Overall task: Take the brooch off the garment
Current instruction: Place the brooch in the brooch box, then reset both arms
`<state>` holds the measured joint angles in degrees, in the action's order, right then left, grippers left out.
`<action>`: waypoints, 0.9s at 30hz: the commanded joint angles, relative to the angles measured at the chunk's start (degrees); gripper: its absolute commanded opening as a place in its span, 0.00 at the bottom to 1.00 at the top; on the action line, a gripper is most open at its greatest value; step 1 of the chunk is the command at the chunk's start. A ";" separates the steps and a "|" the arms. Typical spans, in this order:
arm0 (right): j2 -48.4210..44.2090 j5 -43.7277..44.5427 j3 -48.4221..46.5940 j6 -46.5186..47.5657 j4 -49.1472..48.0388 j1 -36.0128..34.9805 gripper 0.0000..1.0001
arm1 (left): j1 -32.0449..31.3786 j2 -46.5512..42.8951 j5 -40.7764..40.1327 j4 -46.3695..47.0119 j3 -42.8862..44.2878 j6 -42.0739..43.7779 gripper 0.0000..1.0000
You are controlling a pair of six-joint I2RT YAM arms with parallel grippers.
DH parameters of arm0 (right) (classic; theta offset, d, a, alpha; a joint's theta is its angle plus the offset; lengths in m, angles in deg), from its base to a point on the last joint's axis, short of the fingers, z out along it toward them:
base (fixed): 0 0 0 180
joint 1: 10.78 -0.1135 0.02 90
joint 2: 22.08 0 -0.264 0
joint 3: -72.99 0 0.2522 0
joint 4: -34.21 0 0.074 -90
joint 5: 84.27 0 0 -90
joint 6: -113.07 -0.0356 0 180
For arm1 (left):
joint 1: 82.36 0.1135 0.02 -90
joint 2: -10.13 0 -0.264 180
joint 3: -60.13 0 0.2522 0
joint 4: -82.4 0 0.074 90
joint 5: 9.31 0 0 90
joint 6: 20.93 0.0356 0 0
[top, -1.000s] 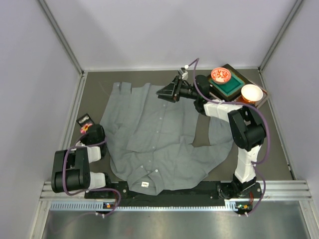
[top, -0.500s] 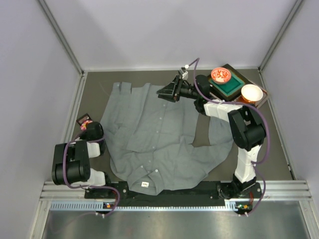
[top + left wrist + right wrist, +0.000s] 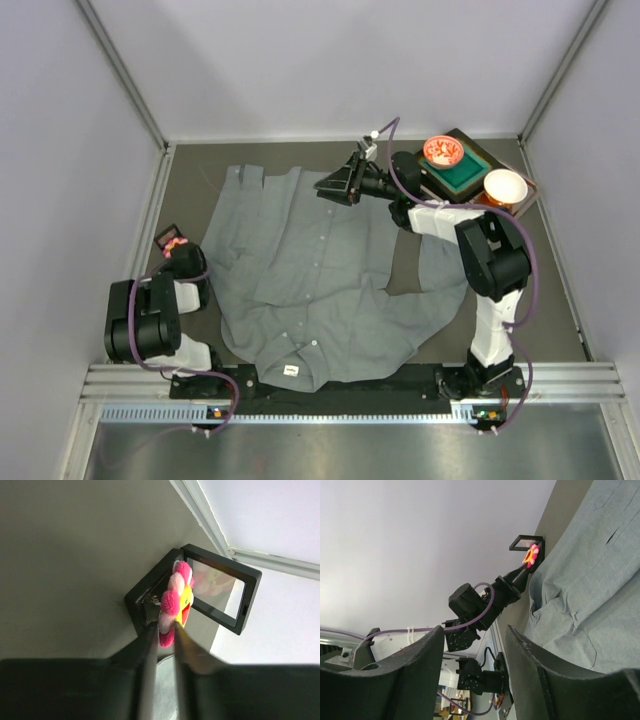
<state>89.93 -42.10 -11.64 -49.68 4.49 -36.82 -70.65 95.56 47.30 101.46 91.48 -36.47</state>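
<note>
The garment (image 3: 300, 270) is a grey button-up shirt spread flat over the middle of the dark table; it also shows in the right wrist view (image 3: 590, 580). The brooch (image 3: 175, 600), a pink and yellow plush flower, is off the shirt, at the small open black box (image 3: 252, 595) by the left rail. My left gripper (image 3: 164, 630) is opening to let go of the brooch's lower petals at the box's base. From above, the brooch (image 3: 172, 243) is a small pink spot past the left gripper (image 3: 180, 252). My right gripper (image 3: 325, 187) hangs open over the shirt's far edge, holding nothing.
At the back right, a red patterned bowl (image 3: 441, 151) sits on a green-topped tray (image 3: 462, 172), with a white bowl (image 3: 503, 185) beside it. A metal rail (image 3: 150, 215) and the pale wall run close behind the black box. The shirt's sleeve lies under the right arm.
My left gripper has carried the brooch a little farther out to the left and back, up to the black box. The right arm has not moved.
</note>
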 commanded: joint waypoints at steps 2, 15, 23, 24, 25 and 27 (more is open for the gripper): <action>0.14 -0.51 -0.32 -0.20 -3.36 0.64 0.52 | 0.42 -3.58 3.77 -4.47 2.45 -0.29 0.37; -0.65 -0.59 -0.06 -0.64 -3.89 0.55 0.51 | 0.51 -17.40 4.38 -27.62 7.46 0.95 0.78; -1.35 -0.51 -0.14 0.23 -3.01 0.55 0.52 | 0.42 -23.98 13.41 -37.81 8.78 1.91 0.91; -1.44 -0.42 -0.23 1.02 -1.10 0.55 0.52 | 0.42 -25.47 15.26 -38.18 9.13 4.18 0.91; -2.31 0.02 -0.32 2.34 1.36 0.55 0.51 | 0.51 -28.44 17.72 -38.88 9.66 5.50 0.92; -3.89 2.91 -1.72 10.58 14.65 0.38 0.52 | -0.36 -30.84 23.33 -43.51 12.63 9.71 0.92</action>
<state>90.08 -41.97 -11.67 -48.92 5.51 -36.78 -70.43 70.79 60.55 65.35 98.06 -33.98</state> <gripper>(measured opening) 0.516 0.917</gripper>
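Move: The pink flower brooch stands on edge at the left fingertips, its middle some 2 cm ahead, 2 cm left and 1 cm lower. The box base is about 2 cm ahead, 1 cm left and 3 cm below that hand; the raised lid is some 5 cm ahead and 4 cm left, and the garment edge about 7 cm to its right, level with it. From the idle right hand the brooch lies roughly 38 cm left, 6 cm back and 21 cm down. The brooch is let go at the box base: the left fingers, barely parted around its lower petals, spread almost fully. Meanwhile the hand rises about 5 cm off the box, edging rightward, then draws back a little and swings farther right towards the garment, some 4 cm in all, turning about 10 degrees clockwise. ##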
